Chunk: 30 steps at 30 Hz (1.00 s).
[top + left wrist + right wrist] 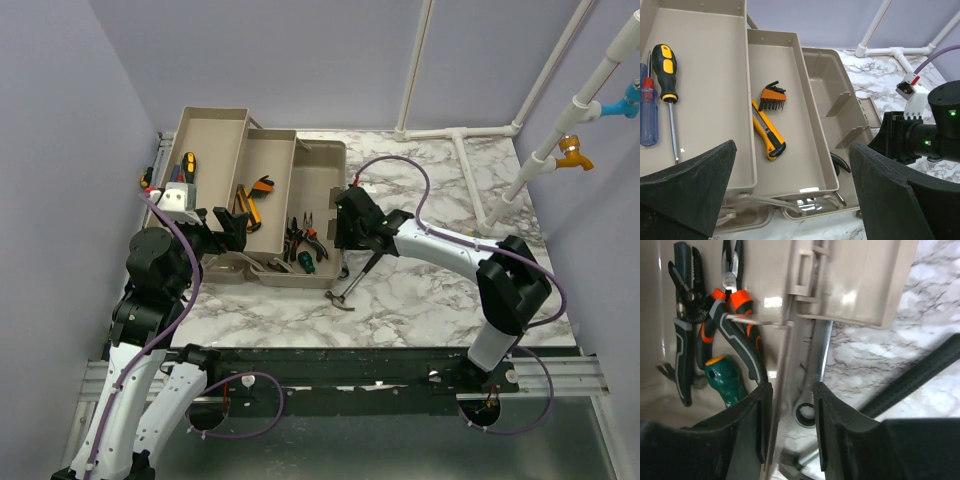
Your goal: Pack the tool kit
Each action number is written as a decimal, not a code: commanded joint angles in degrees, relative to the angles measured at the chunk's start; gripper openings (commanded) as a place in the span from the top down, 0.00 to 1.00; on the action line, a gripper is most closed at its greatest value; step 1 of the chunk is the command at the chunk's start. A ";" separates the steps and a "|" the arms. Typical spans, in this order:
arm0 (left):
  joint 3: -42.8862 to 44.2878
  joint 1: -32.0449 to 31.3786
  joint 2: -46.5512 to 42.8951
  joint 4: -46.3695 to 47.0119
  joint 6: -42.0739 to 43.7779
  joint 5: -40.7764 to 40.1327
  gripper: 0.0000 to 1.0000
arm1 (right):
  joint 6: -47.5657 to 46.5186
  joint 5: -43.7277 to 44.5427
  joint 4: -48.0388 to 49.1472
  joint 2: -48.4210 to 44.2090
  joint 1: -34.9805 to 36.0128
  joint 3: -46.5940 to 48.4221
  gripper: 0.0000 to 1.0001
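The beige tool kit (322, 152) stands open at the table's left, its two fold-out trays (715, 60) spread out. The far tray holds three screwdrivers (667, 70); the middle one holds a yellow utility knife (767, 132) and an orange hex key set (774, 97). Pliers (735, 305), a wire stripper (682, 340) and a green-handled screwdriver (722, 377) lie in the bottom. My left gripper (792, 150) hangs open over the trays' near edge. My right gripper (792, 390), half closed, straddles the box's right wall with a wrench (816, 352) on the table below its fingers; I cannot see whether they pinch.
A hammer (360, 275) lies on the marble table just right of the box, its black handle (920, 375) slanting beside my right gripper. White pipes (470, 150) run along the back right of the table. Purple walls close in the left and back.
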 commanded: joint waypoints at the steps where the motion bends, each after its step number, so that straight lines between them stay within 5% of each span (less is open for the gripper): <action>1: 0.16 0.41 -0.38 0.62 1.18 -0.89 0.01 | 3.25 4.56 0.65 1.12 -0.70 0.45 0.68; 6: 0.36 0.92 -0.55 0.01 1.20 -5.66 0.02 | 2.29 3.59 0.82 -1.42 -7.02 -2.07 0.94; 15: 12.03 4.83 6.52 -8.22 -1.80 -5.46 0.01 | -1.34 1.14 4.07 -5.18 -12.30 -7.09 0.96; 22: 22.86 28.23 18.60 -10.59 -13.16 17.70 0.01 | -2.03 -1.05 5.28 -4.90 -12.39 -7.06 0.96; 26: 19.58 44.30 25.03 -4.16 -22.69 32.03 0.02 | -2.32 -2.86 6.37 -5.29 -12.41 -7.52 0.96; 30: 13.43 51.40 29.94 0.42 -25.01 35.08 0.05 | -2.84 -5.14 7.65 -5.51 -12.39 -8.02 0.96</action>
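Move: My right hand straddles the tool box's right wall, its rim a centimetre or so below and left of my finger point. The hammer's middle is about 6 cm back, 4 right; the wrench 2 ahead, 1 right, both roughly 9 below. My left hand hovers high: the left tray's outer wall lies some 16 cm ahead, 15 left and 14 below, the black-and-yellow screwdriver 15 ahead, 11 left, the utility knife 12 ahead, 3 right. I shut my right fingers on the box's right wall and drag it about 7 cm to my right and slightly forward, then hold it there, still pinched. Meanwhile my open left hand swings some 16 cm left and 7 forward, around to the box's left side, rising before it dips, while it yaws counter-clockwise and rolls left side down, each about 25 degrees. ##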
